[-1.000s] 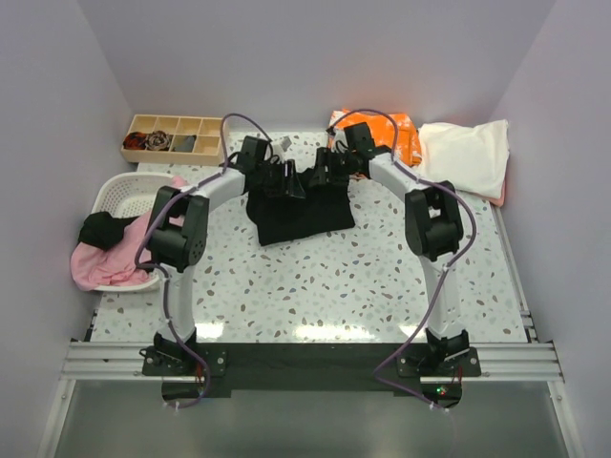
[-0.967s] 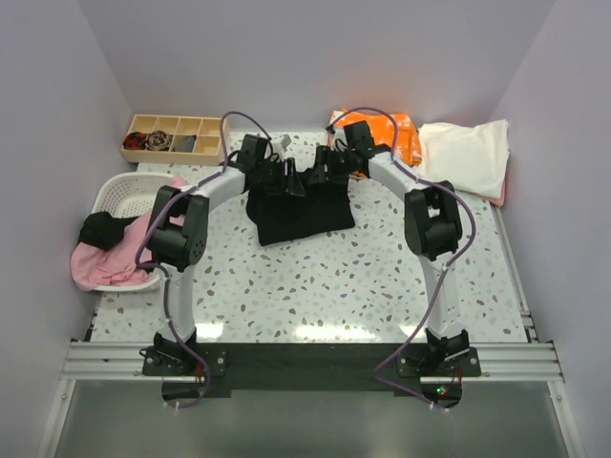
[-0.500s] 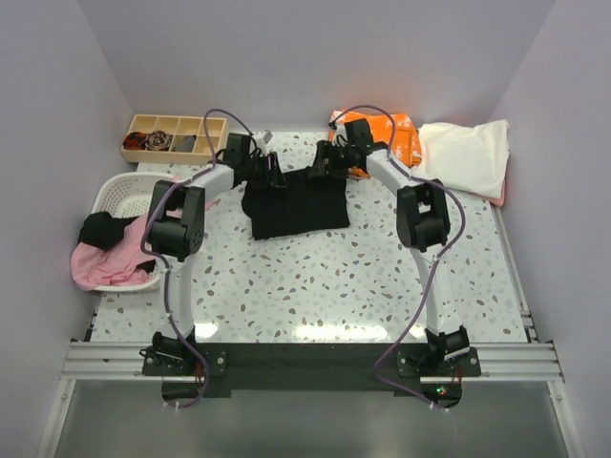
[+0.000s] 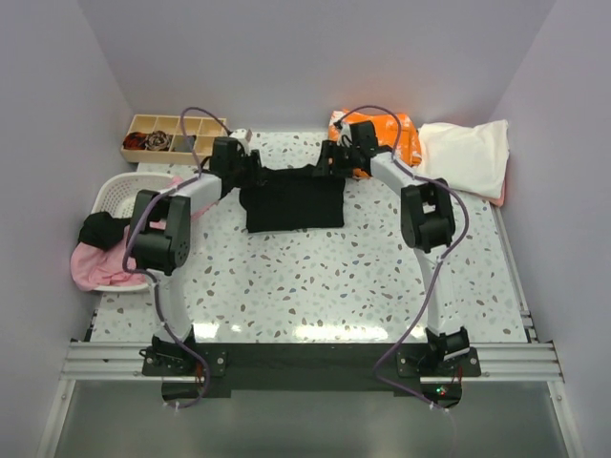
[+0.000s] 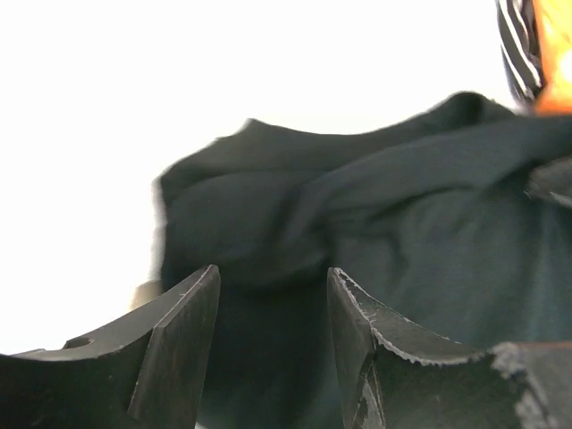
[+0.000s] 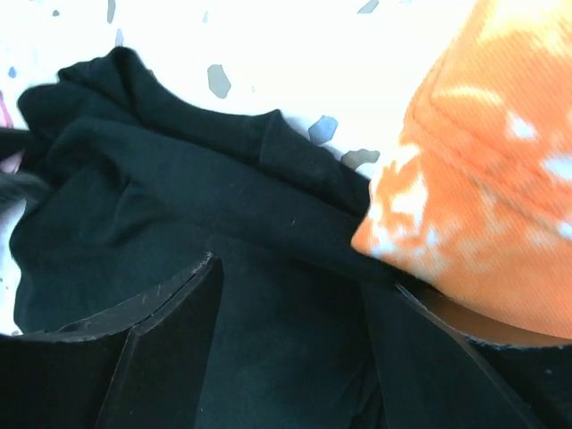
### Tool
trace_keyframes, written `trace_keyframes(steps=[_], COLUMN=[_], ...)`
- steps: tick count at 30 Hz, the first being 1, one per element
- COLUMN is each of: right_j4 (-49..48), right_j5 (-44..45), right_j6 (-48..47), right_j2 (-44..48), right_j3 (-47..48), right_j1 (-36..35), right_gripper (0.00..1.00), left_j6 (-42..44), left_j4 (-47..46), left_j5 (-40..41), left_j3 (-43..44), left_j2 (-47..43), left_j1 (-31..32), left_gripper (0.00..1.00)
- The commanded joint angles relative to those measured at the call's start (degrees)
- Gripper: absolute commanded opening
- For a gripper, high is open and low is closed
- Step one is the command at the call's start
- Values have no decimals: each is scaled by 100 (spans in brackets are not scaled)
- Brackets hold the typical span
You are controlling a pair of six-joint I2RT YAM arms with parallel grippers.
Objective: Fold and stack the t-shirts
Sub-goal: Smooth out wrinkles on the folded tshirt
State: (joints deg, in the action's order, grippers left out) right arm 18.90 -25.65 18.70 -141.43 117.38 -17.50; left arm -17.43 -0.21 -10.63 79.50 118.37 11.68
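The black t-shirt (image 4: 294, 200) lies as a flat rectangle at the middle back of the table. My left gripper (image 4: 258, 174) is at its far left corner and my right gripper (image 4: 327, 164) at its far right corner. In the left wrist view the left gripper (image 5: 273, 277) has its jaws apart, with black cloth (image 5: 402, 214) under the gap. The right gripper (image 6: 304, 273) is also open over the black cloth (image 6: 179, 179), right beside the orange white-blotched t-shirt (image 6: 483, 179) (image 4: 396, 134). A cream t-shirt (image 4: 468, 157) lies at the back right. A pink t-shirt (image 4: 100, 262) hangs from the basket.
A white slotted basket (image 4: 119, 194) stands at the left edge and also holds dark cloth (image 4: 100, 229). A wooden compartment tray (image 4: 172, 136) sits at the back left. Speckled tabletop (image 4: 315, 286) stretches in front of the black shirt. Walls close in on three sides.
Both arms swung toward the back of the table, spreading the black t-shirt out flatter and squarer. The right jaws have widened.
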Motion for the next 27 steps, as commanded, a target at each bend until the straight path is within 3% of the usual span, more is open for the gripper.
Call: trace_keyframes(steps=[1, 4, 7, 11, 20, 27], right_j4=[-1042, -1248, -846, -527, -571, -712], right_j5=[-150, -160, -45, 165, 245, 174], right_j6=[-244, -253, -323, -437, -271, -244], right_j2=[1008, 1633, 1846, 2004, 1900, 1487], right_j3=[-952, -1463, -1569, -1831, -2465, -2404], right_j1=[264, 264, 264, 264, 273, 273], right_gripper=[68, 69, 70, 70, 71, 70], left_j6=[38, 29, 47, -67, -208, -226], left_j4=[-551, -376, -111, -453, -892, -1368], left_j5=[843, 958, 800, 91, -97, -290], left_j3=[-347, -401, -531, -954, -1508, -1596], left_j2=[-1200, -1632, -1720, -1650, -1141, -912], left_j1=[-237, -245, -245, -245, -237, -237], left_gripper=[57, 59, 59, 60, 59, 59])
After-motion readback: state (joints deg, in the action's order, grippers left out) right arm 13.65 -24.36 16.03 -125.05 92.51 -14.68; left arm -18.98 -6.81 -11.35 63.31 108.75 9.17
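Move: A little back from both hands lies the folded black t-shirt: its middle is about 7 cm back and 10 cm right of the left hand, and about 10 cm back and 10 cm left of the right hand, some 2 cm lower than either. The orange stack sits roughly 13 cm right of the right hand and 5 cm farther out; the divided tray is about 23 cm left of the left hand and 9 cm farther out. Coming off the far part of the shirt, both hands hop up and outward, the left some 12 cm high, the right about 8. Each then draws back roughly 5 cm and sinks again, the left hand 3 cm farther left at the shirt's left edge, the right hand 5 cm farther right at its right edge. The fingers stay open and the tips end close over the cloth; contact can't be seen. ##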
